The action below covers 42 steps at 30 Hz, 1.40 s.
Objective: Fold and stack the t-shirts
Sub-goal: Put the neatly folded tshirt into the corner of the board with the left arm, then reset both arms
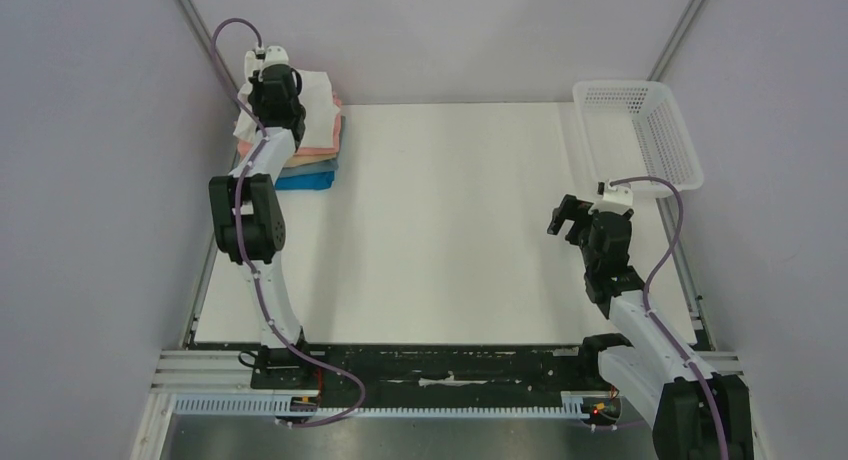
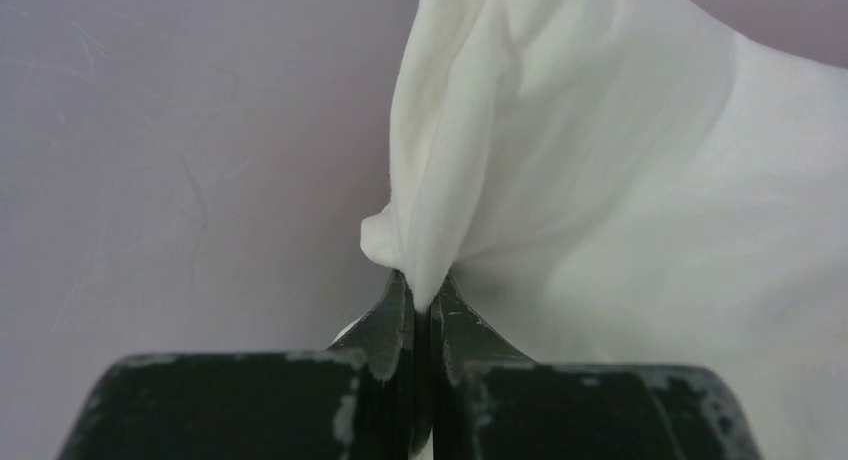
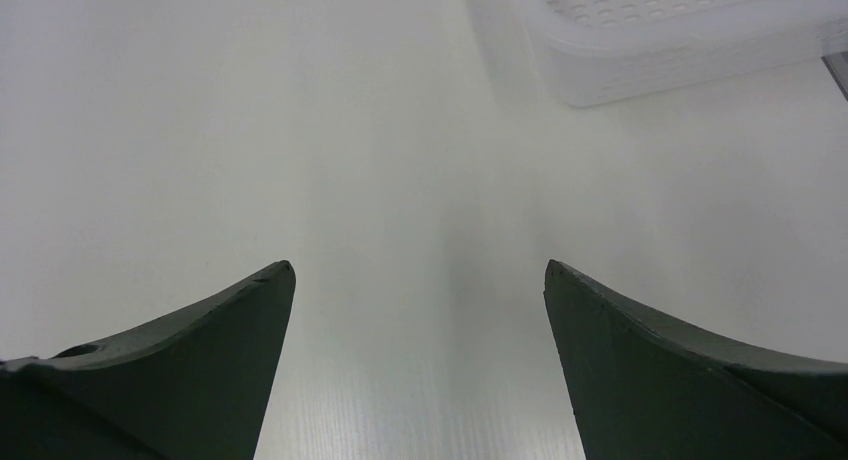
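A stack of folded t-shirts lies at the table's far left corner: bright blue [image 1: 305,181] at the bottom, then grey-blue, pale orange, salmon pink [image 1: 322,140], and the white t-shirt [image 1: 312,92] on top. My left gripper [image 1: 262,62] is over the stack's far left side, hard against the left wall. In the left wrist view my left gripper [image 2: 425,292] is shut on a bunched fold of the white t-shirt [image 2: 620,190]. My right gripper [image 1: 566,218] hovers over the right side of the table. In the right wrist view it [image 3: 420,280] is open with nothing between its fingers.
A white mesh basket [image 1: 640,130] stands at the far right corner, its rim [image 3: 690,35] showing in the right wrist view. The lilac left wall [image 2: 180,160] is right beside the stack. Bare white tabletop [image 1: 450,220] lies between the arms.
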### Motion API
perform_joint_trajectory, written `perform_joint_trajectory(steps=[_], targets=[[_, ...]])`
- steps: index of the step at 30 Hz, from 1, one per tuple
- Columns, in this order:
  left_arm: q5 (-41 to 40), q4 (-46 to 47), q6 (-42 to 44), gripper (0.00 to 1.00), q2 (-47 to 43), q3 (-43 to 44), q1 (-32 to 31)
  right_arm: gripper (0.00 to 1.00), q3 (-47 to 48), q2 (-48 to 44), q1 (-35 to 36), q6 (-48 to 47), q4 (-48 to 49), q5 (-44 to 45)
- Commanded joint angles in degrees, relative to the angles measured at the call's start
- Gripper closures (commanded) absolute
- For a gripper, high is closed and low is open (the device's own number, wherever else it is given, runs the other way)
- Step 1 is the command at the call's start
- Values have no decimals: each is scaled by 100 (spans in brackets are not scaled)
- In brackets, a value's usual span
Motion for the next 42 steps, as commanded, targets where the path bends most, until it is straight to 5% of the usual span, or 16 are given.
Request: perform_joint_trajectory(steps=[1,3,5,6,17,28,38,42], targets=[[-95,382,209,98,301,459,102,2,262,33,56,-100,46,248],[-255,324,175,91,430,593,113,2,262,44,66,-110,44,305],[-422,294,138,41,522,712,130,2,272,59,79,-126,18,337],[-517,262,82,26,544,762,131,2,279,62,76,-133,7,357],[150,-840,-1608,20,-483,214,-79,2,370,-76,106,-172,-252,238],[882,-1224,-4369,18,-3750,-3100,-1520,2,-150,-1131,144,-71,-574,-395],[2393,-1387,-5136,17,-6920,-7095,-3005,2,-1010,-2153,145,276,-546,-367],[2080,-1700,-5243,17,-7715,-7519,-3008,2,-1309,-2484,141,337,-330,-167]])
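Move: The left hand still pinches the far-left edge of the folded white t-shirt, whose middle lies about 8 cm to its right, 7 cm back and 4 cm below. The coloured t-shirt stack it is laid on is centred some 8 cm right, 8 cm back and 10 cm below that hand. From the idle right hand the stack lies roughly 65 cm left and 18 cm ahead, about level. Dipping, the left hand releases the white t-shirt, then retreats about 30 cm back, 25 cm right, and down. ##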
